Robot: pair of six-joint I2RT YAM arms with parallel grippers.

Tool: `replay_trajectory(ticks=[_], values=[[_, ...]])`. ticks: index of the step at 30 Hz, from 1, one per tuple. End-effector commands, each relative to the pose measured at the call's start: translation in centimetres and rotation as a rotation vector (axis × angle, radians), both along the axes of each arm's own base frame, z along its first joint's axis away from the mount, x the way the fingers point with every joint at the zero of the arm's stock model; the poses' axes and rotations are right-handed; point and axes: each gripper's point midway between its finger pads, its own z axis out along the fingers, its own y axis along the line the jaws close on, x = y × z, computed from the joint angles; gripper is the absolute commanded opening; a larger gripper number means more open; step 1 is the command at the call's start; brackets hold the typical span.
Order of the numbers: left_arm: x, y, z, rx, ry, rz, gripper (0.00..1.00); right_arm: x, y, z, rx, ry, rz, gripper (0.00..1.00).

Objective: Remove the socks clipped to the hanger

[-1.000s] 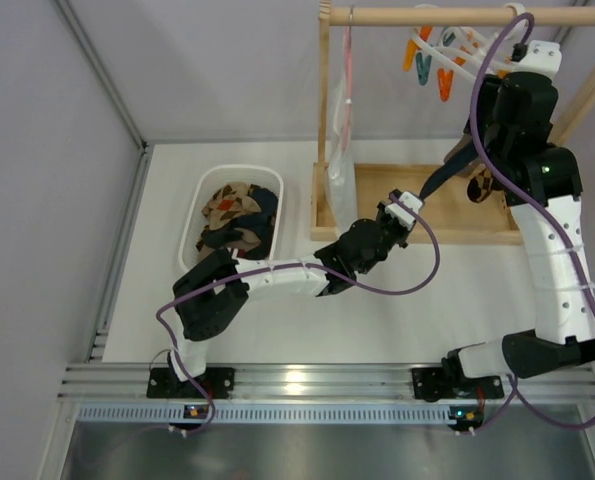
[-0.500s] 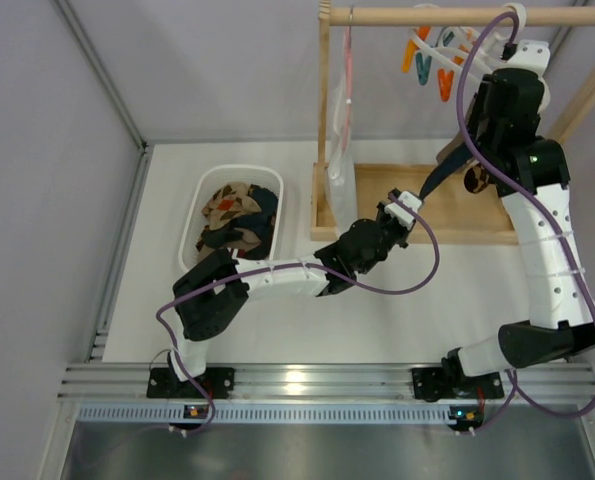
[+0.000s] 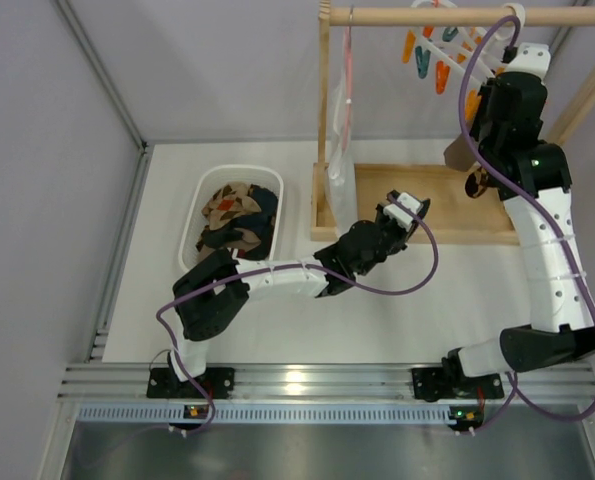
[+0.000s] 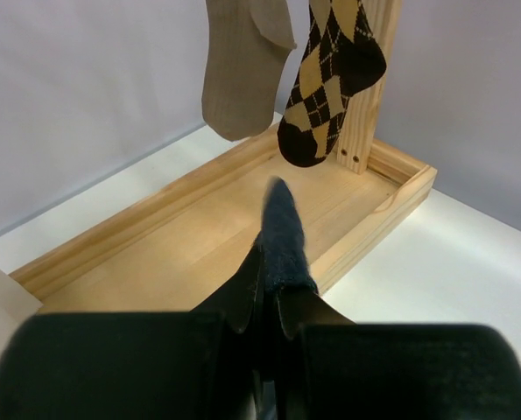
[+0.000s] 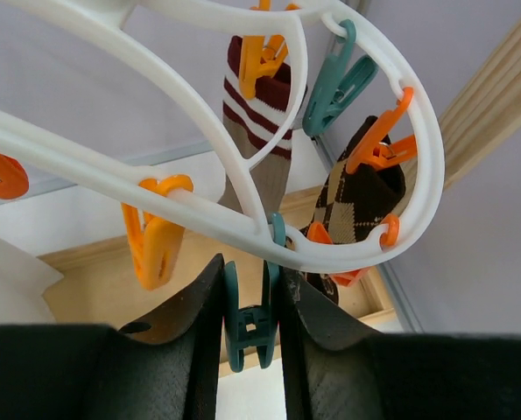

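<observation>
The white hanger point(image 5: 242, 229) fills the right wrist view and hangs from the rod point(image 3: 427, 15). My right gripper point(image 5: 249, 273) is shut on a teal clip point(image 5: 251, 319) under the ring, one finger pressed against each side. A taupe sock with a striped cuff point(image 5: 256, 114) and an argyle sock point(image 5: 365, 201) hang from orange clips. My left gripper point(image 4: 269, 302) is shut on the dark navy sock point(image 4: 284, 236), whose free end sticks out over the wooden base point(image 4: 155, 254). The taupe sock point(image 4: 238, 70) and the argyle sock point(image 4: 330, 87) dangle beyond it.
A white basket point(image 3: 192, 215) left of the rack holds several socks. A white cloth bag point(image 3: 339, 170) and a pink wire hanger point(image 3: 347, 70) hang by the rack's left post. The left gripper point(image 3: 407, 210) hovers at the wooden base's front edge point(image 3: 427, 235).
My right jaws have closed onto the teal clip. The navy sock no longer stretches up to the hanger and now pokes loose from the left gripper. The hanger shifted slightly.
</observation>
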Motion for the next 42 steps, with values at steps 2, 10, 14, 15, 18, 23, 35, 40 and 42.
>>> replay_trajectory(ticks=[2,10,14,15,18,23,35,40,42], values=[[-0.8,0.6,2.2,-0.093,0.005,-0.009,0.0,-0.5,0.1,3.1,0.043,-0.122,0.032,0.2],[-5.8,4.0,5.2,-0.211,0.093,-0.17,0.0,-3.1,1.0,1.5,0.103,-0.142,0.105,0.65],[-7.9,7.6,4.8,-0.224,0.151,-0.174,0.0,-6.0,1.7,0.5,0.131,-0.158,0.175,0.73],[-7.9,8.3,4.6,-0.219,0.168,-0.154,0.0,-6.4,2.0,0.2,0.133,-0.159,0.196,0.78],[-7.7,11.2,4.0,-0.166,0.24,-0.056,0.0,-8.4,2.3,-0.9,0.137,-0.167,0.239,0.94],[-6.6,18.8,4.7,-0.106,0.296,0.228,0.0,-11.3,2.2,-2.2,0.173,-0.22,0.25,0.99],[-3.6,33.2,1.3,-0.092,0.565,0.668,0.0,-13.3,3.5,-2.3,0.231,-0.27,0.332,1.0],[1.0,39.1,-1.5,-0.159,0.709,0.789,0.0,-14.4,3.0,-2.1,0.235,-0.325,0.314,0.99],[2.0,40.1,-1.9,-0.172,0.733,0.813,0.0,-14.4,3.0,-2.3,0.24,-0.323,0.315,1.0]])
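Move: The laundry basket, where the left hand is taking the dark blue sock, has its middle roughly 42 cm to this hand's left, 6 cm farther forward and 22 cm below. The white cloth hangs between, about 14 cm left and 10 cm ahead, at hand height. The right hand still has the emptied teal clip between its fingers; the striped brown sock hangs some 10 cm ahead and 3 cm right of it, the argyle sock 7 cm ahead and 8 cm right, both about 8 cm lower. Carrying the dark blue sock in shut fingers, the left hand sweeps about 40 cm left to the basket, dipping and drawing back some 7 cm before coming forward again; it rises mid-way, sinks back to its starting height, and turns counter-clockwise nearly 50 degrees while tipping down. The right hand opens wide, lets go of the teal clip and backs off from the hanger, slightly downward. ##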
